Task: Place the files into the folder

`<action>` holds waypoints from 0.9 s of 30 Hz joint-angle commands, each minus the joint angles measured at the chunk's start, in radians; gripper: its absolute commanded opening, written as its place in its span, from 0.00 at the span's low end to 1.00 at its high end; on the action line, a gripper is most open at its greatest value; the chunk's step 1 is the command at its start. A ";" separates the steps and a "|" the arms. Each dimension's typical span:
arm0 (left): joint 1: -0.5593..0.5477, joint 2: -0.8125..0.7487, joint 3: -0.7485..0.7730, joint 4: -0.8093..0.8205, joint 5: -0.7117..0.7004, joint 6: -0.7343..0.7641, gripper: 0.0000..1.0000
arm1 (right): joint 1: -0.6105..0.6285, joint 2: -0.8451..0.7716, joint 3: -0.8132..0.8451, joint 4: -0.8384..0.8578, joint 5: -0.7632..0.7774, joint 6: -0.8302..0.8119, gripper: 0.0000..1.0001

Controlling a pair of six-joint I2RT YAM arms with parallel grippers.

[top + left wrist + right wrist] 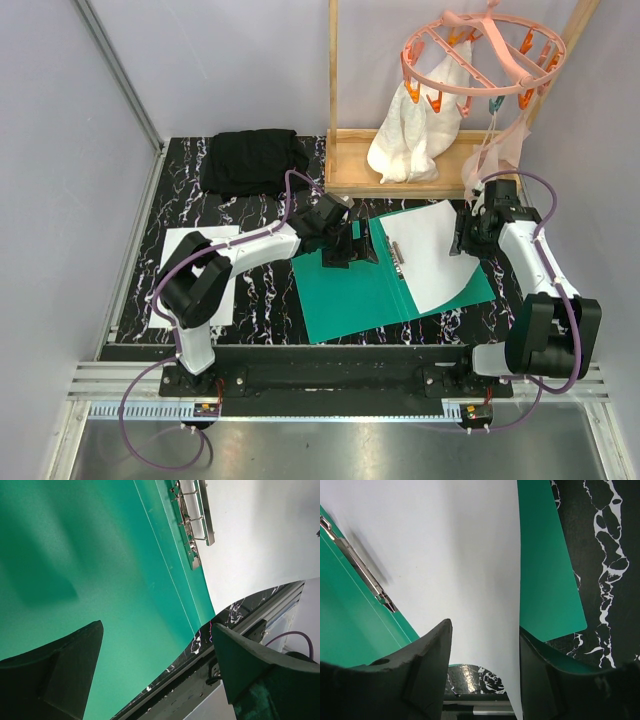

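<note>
The teal folder (340,300) lies open on the table, its metal clip (192,520) along the spine. One white file (435,260) rests on the folder's right half, its near corner curved back from the folder's edge. A second file (226,306) lies flat at the left, partly under my left arm. My left gripper (352,248) hovers open over the folder's bare left half (100,555), nothing between its fingers. My right gripper (462,238) is open at the sheet's far right edge. The paper (445,540) passes between its parted fingers (435,650) without being pinched.
A folded black cloth (255,160) lies at the back left. A wooden frame (345,175) at the back holds a white garment (420,130) hung from a pink clip hanger (480,55). Black marbled tabletop (270,290) surrounds the folder, with a metal rail (330,375) along the near edge.
</note>
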 commanded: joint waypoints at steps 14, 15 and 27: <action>0.004 -0.060 0.004 0.037 0.031 0.000 0.94 | 0.016 0.044 0.066 -0.080 0.153 0.051 0.73; 0.004 -0.062 0.004 0.036 0.031 0.003 0.93 | 0.018 0.041 0.066 -0.077 0.178 0.053 0.75; 0.015 -0.175 -0.017 0.046 -0.040 0.155 0.95 | 0.321 0.003 0.238 0.003 0.471 0.180 0.97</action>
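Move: The right hand is over the file's curled right edge; the file's middle lies about 6 cm to its left, 3 cm back and 6 cm lower. The ring clip is some 14 cm left and 1 cm back, the folder's near right corner roughly 9 cm right and 11 cm back, both about 6 cm below. From the left hand, the file's middle is about 18 cm right, 3 cm back and 6 cm below. The right hand opens, sweeps about 5 cm right, then lifts clear of the file; the left rises slightly. ##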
